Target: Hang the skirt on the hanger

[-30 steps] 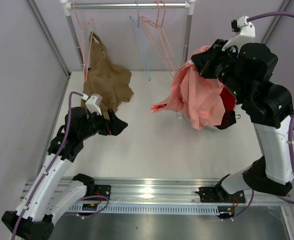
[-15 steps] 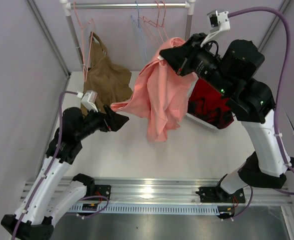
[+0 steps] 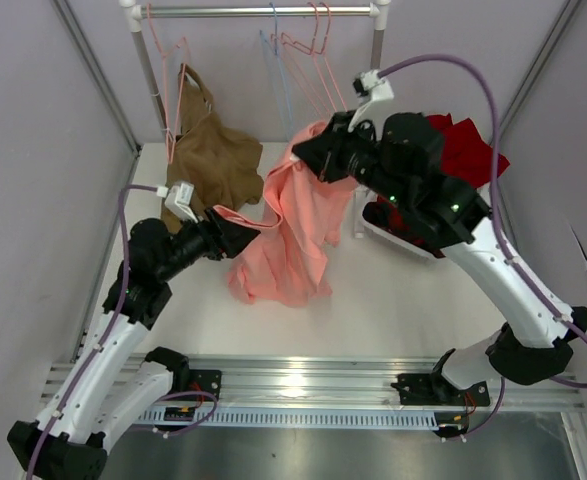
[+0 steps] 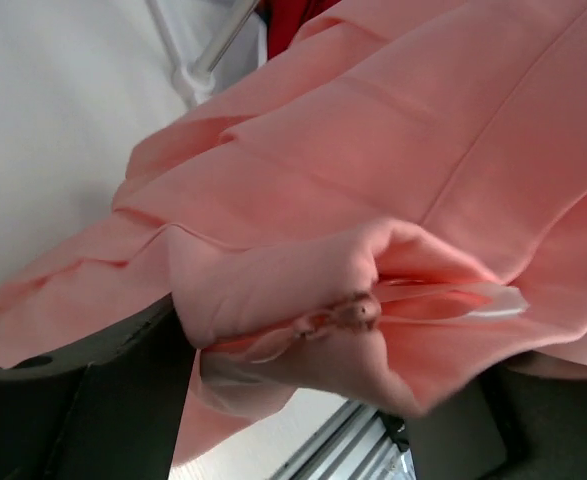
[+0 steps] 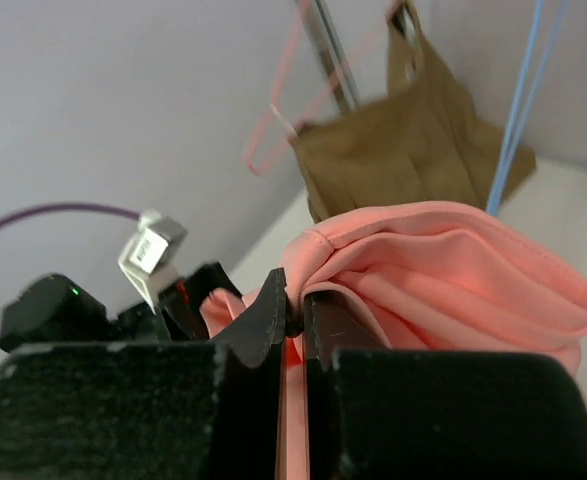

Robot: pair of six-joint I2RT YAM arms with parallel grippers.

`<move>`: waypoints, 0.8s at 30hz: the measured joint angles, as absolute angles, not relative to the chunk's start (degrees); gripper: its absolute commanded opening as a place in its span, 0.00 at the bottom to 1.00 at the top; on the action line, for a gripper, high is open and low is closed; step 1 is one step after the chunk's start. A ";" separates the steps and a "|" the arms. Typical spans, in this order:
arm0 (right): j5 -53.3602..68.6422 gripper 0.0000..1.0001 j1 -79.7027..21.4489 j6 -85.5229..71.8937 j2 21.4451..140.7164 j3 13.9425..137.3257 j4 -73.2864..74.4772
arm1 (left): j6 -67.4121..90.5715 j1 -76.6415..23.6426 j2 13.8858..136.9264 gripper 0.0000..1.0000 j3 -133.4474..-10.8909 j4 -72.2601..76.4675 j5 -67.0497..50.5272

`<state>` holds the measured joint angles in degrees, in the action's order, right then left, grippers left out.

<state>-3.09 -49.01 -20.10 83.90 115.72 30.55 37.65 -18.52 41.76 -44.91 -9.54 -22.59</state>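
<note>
The salmon-pink skirt [image 3: 295, 235] hangs in loose folds from my right gripper [image 3: 311, 152], which is shut on its top edge; in the right wrist view the fabric [image 5: 443, 260] is pinched between the closed jaws [image 5: 295, 300]. Its lower part rests on the table. My left gripper [image 3: 239, 233] sits at the skirt's left edge. In the left wrist view a bunched fold [image 4: 393, 150] fills the wide gap between the fingers [image 4: 333, 340]. The light blue hanger [image 3: 274, 62] hangs on the rail behind the skirt, and its wires [image 5: 518, 110] also show in the right wrist view.
A tan-brown garment [image 3: 213, 160] hangs from a pink hanger [image 3: 173, 90] at the rail's left end. More pink hangers [image 3: 313, 60] hang beside the blue one on the rack rail [image 3: 263, 12]. A dark red garment [image 3: 458, 150] lies over a white basket [image 3: 398, 238] on the right.
My right arm swung left, carrying the skirt from the basket to mid-table. The skirt's hem dropped onto the table. My left gripper reached the skirt's edge, and its jaws narrowed a little.
</note>
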 measured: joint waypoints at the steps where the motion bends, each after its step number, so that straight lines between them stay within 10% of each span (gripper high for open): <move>1: -3.46 0.00 -48.97 -20.62 83.18 111.92 29.61 | 37.69 -18.52 42.37 0.55 -43.64 -9.02 -22.79; 6: -4.47 0.00 -47.72 -23.59 81.12 93.58 25.65 | 38.00 -18.52 44.49 0.01 -39.92 -9.17 -22.98; 17: -4.32 0.00 -39.70 -32.80 71.83 55.88 16.12 | 38.39 -18.52 48.66 0.00 -33.87 -11.66 -15.57; 24: 1.89 0.00 -28.56 -33.82 86.48 55.46 8.51 | 39.13 -19.92 56.03 0.00 -32.14 -8.23 -14.04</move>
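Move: The skirt hangs from the closed right fingers. Its loose waistband end sits right between the open left fingers, about 11 cm left, 3 cm back and some 20 cm below the right hand. The right hand takes it to bare table roughly 8 cm ahead, 10 cm right and 47 cm down. From the right hand the blue hanger is about 30 cm ahead, 4 cm left; the red cloth about 25 cm ahead, 30 cm right. The skirt's loose waistband end gets pinched as the left fingers close, and both hands carry the skirt down to the table. The left sinks about 17 cm, tipping down some 25 degrees. The right, keeping its grip, plunges about 40 cm, draws away to the right, goes forward late, and tips down while turning clockwise. ##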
